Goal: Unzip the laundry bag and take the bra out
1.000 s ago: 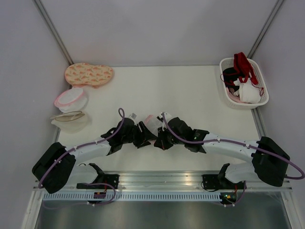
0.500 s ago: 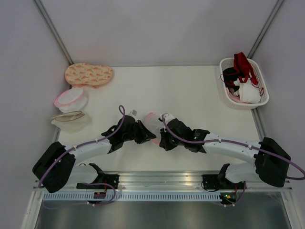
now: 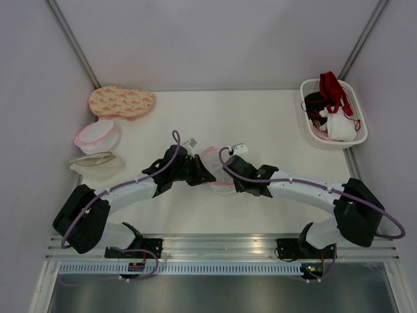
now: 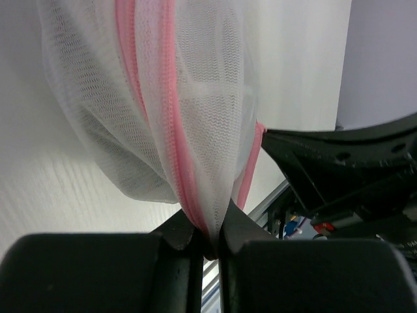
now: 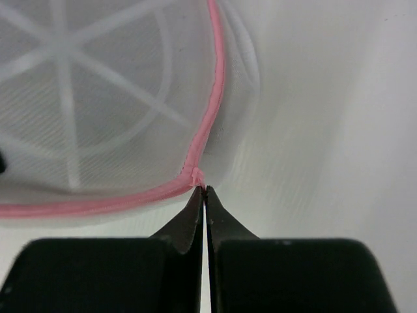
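Observation:
The laundry bag (image 3: 214,160), white see-through mesh with a pink zipper rim, hangs between my two grippers near the table's middle. My left gripper (image 3: 206,175) is shut on a fold of its mesh and pink rim (image 4: 195,208), and the bag (image 4: 156,98) bulges away from the fingers. My right gripper (image 3: 227,177) is shut, its tips pinching the small pink zipper pull (image 5: 199,175) at the corner of the rim. The bag's domed mesh (image 5: 91,98) fills the upper left of the right wrist view. The bra does not show in any view.
At the left edge lie another pink-rimmed mesh bag (image 3: 98,135), a beige-rimmed bag (image 3: 95,163) and an orange patterned cloth item (image 3: 122,102). A white basket (image 3: 355,140) with red, black and white garments stands at the back right.
My left gripper has shut on the bag's rim. Both arms have reached further from the near edge, and the bag has moved a little away with them.

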### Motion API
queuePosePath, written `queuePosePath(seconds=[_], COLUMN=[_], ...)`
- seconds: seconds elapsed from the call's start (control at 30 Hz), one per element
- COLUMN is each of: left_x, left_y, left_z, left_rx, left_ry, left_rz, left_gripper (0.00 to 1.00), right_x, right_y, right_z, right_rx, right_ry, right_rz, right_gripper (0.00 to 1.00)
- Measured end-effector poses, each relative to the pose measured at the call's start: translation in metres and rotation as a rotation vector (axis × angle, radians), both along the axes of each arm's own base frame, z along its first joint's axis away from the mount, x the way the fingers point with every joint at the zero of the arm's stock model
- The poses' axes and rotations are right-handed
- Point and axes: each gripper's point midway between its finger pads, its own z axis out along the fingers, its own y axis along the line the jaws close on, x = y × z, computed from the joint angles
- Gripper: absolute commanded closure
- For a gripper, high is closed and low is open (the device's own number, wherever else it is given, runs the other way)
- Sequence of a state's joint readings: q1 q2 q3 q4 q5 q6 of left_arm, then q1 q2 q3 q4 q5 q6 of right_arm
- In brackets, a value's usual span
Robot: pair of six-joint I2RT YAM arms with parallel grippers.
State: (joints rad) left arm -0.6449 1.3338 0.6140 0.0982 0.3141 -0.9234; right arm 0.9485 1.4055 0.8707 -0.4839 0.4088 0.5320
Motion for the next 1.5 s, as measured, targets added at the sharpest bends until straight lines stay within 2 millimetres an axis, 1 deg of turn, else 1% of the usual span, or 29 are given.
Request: queuePosePath(seconds=[0.2,0.27,0.33,0.37,0.4,0.43,0.5,0.57,0.67,0.73,0.8,0.87,0.93,1.03,1.1,1.17,1.27,1.37,1.5], left_x=[0.012,0.014,0.019,0.023,0.029,0.035,0.047,0.057,0.065,0.067,0.060,0.047,0.033,0.012,0.000,-0.011,-0.020,-0.021,-0.020], left_y=[-0.013,-0.016,-0.020,-0.022,-0.025,-0.027,-0.026,-0.020,-0.007,0.005,0.019,0.032,0.041,0.050,0.051,0.048,0.038,0.028,0.020], left_z=[0.002,0.001,0.001,0.001,0.001,0.001,-0.004,-0.008,-0.016,-0.019,-0.017,-0.013,-0.008,-0.002,0.001,0.003,0.003,0.002,-0.009], left_rx=[0.042,0.060,0.080,0.096,0.111,0.126,0.169,0.211,0.276,0.317,0.338,0.328,0.297,0.219,0.159,0.096,0.025,-0.035,-0.094], left_ry=[-0.062,-0.078,-0.095,-0.104,-0.116,-0.132,-0.143,-0.142,-0.132,-0.124,-0.111,-0.094,-0.077,-0.048,-0.027,0.004,0.050,0.087,0.136], left_rz=[-0.123,-0.168,-0.208,-0.228,-0.243,-0.255,-0.253,-0.220,-0.159,-0.100,-0.037,0.018,0.061,0.121,0.140,0.147,0.138,0.135,0.150], left_gripper=[0.92,0.92,0.82,0.73,0.60,0.28,0.05,0.01,0.00,0.01,0.01,0.01,0.01,0.01,0.00,0.01,0.01,0.01,0.05], right_x=[0.037,0.046,0.051,0.053,0.056,0.057,0.058,0.057,0.052,0.046,0.039,0.030,0.017,-0.010,-0.026,-0.042,-0.054,-0.059,-0.062], right_y=[-0.020,-0.027,-0.032,-0.034,-0.037,-0.038,-0.041,-0.043,-0.046,-0.047,-0.047,-0.044,-0.034,0.000,0.024,0.047,0.073,0.086,0.093], right_z=[-0.016,-0.020,-0.021,-0.020,-0.018,-0.015,-0.008,0.000,0.015,0.021,0.022,0.021,0.016,0.010,0.008,0.010,0.014,0.015,0.015], right_rx=[-0.123,-0.154,-0.168,-0.173,-0.177,-0.178,-0.169,-0.148,-0.102,-0.069,-0.037,0.000,0.046,0.155,0.236,0.318,0.405,0.451,0.475], right_ry=[-0.026,-0.032,-0.037,-0.042,-0.051,-0.059,-0.076,-0.094,-0.120,-0.126,-0.117,-0.098,-0.066,-0.001,0.037,0.075,0.107,0.129,0.142], right_rz=[-0.087,-0.108,-0.123,-0.129,-0.136,-0.142,-0.151,-0.154,-0.153,-0.144,-0.130,-0.107,-0.062,0.058,0.134,0.206,0.273,0.304,0.321], right_gripper=[1.00,1.00,0.99,1.00,0.99,0.99,1.00,1.00,0.99,0.99,0.99,0.99,1.00,1.00,0.99,1.00,0.99,1.00,1.00])
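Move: My left fingers pinch the laundry bag's edge and my right fingers the pink zip tab. The tab lies about 11 cm to the right of my left hand, some 3 cm nearer my base and 2 cm lower. From my right hand, the pinched bag edge is roughly 11 cm left, 3 cm ahead and 2 cm up; the bag's body is centred about 8 cm ahead, 8 cm left and slightly below. I swing both hands forward and right, my right about 6 cm, drawing the shut-held zip tab along, and my left opens wide on the way, letting go of the bag edge. Then my right hand sweeps back some 12 cm and left 14, rolling left side up, to bring the tab towards the left fingers, while my left loops left and back, staying open. ##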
